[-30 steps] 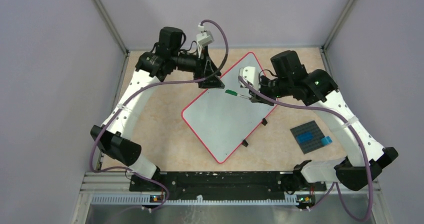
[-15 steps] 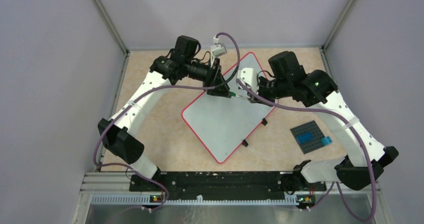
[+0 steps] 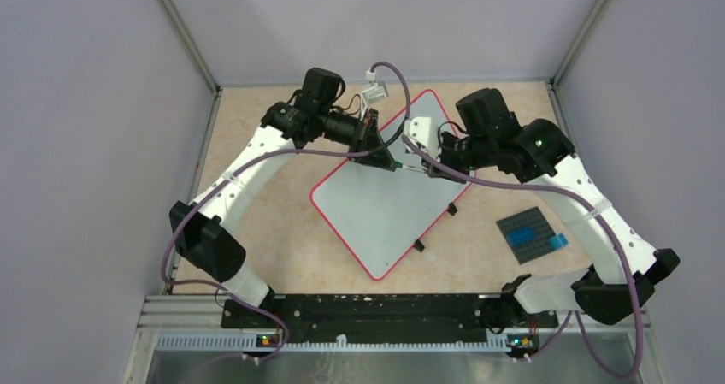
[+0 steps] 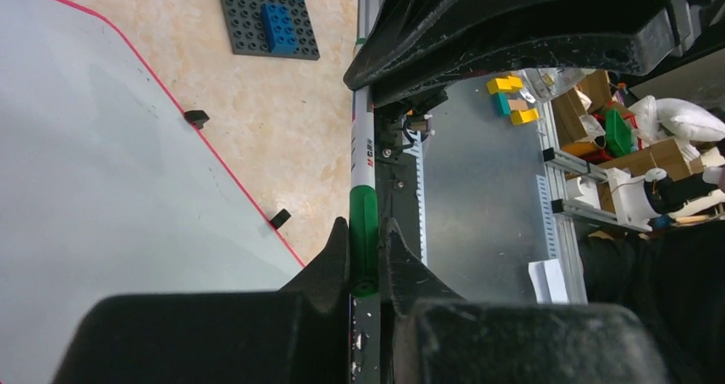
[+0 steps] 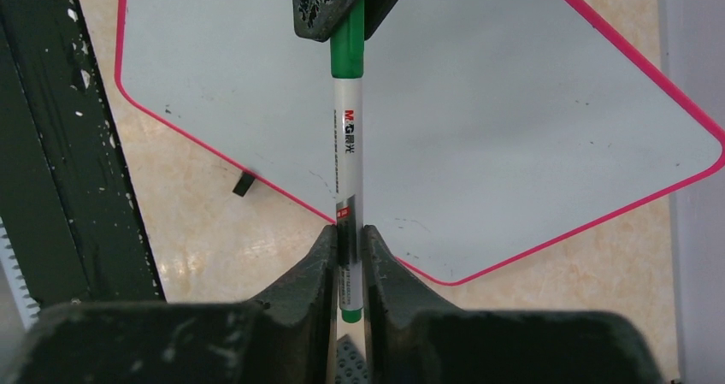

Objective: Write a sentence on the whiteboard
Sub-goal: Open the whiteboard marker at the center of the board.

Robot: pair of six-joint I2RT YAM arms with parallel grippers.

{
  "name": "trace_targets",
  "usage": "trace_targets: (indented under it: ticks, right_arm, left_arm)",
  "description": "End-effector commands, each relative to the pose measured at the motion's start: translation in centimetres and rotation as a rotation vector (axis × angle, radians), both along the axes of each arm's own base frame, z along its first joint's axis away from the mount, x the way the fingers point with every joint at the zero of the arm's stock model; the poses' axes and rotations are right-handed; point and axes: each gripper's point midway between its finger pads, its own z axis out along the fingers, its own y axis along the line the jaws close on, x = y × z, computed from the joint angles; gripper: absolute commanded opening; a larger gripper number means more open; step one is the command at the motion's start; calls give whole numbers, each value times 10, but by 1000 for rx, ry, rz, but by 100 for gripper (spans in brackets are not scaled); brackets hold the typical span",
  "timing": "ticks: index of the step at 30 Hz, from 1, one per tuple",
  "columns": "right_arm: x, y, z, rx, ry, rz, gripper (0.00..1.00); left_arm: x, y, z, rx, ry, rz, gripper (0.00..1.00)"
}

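The whiteboard (image 3: 385, 200), white with a thin red rim, lies flat and skewed mid-table, its face blank; it also shows below both wrists as the whiteboard (image 4: 94, 179) and the whiteboard (image 5: 513, 127). A white marker (image 5: 345, 157) with a green cap (image 4: 363, 239) hangs level above the middle of the board. My right gripper (image 5: 346, 256) is shut on the marker's rear end. My left gripper (image 4: 365, 251) is shut on the green cap. The two grippers meet tip to tip, left gripper (image 3: 389, 161) facing right gripper (image 3: 425, 169).
A dark grey studded plate (image 3: 528, 233) with a blue brick lies right of the board. Two small black feet (image 3: 451, 208) stick out from the board's right edge. Grey walls enclose the table on three sides.
My left arm moved a little right and nearer from the board's far left edge to the marker and its gripper went from open to shut on the green cap. The right arm held still.
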Motion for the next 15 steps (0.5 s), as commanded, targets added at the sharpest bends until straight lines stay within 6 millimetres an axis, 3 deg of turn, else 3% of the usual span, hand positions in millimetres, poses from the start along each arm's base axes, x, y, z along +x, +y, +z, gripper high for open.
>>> trace_targets:
  ticks: [1,3,5,11,15]
  right_arm:
    - [-4,17,31,136,-40,3,28]
    - [-2,19,40,189,-35,-40,56]
    - [2,20,49,242,-17,-89,67]
    - [-4,26,97,491,150,-56,75]
    - [4,27,125,679,331,-54,78]
  left_arm:
    - [-8,6,29,-122,-79,-40,0]
    - [-3,15,34,-155,-70,-23,0]
    - [3,26,40,-190,-89,-1,0]
    - [8,59,59,-295,-183,18,0]
    - [10,71,67,-343,-190,66,0]
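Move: My left fingers are already shut on the marker's green cap, with the marker's middle about 5 cm to their right and 1 cm below. From my right hand, still gripping the white body near its tail, that middle lies some 4 cm left, 1 cm ahead and 1 cm up. The whiteboard's middle is roughly 12 cm ahead of my left hand, 1 cm right and 30 cm below; the nearer black clip is about 4 cm back, 8 cm right, equally low. I open my right fingers wide and let go of the marker's body, then lift that hand about 7 cm clear, its fingers tipping upward some 25 degrees. Keeping the cap pinched, my left hand draws the marker about 6 cm left, away from the right hand, rising and edging forward too while its fingers tilt up towards level. ##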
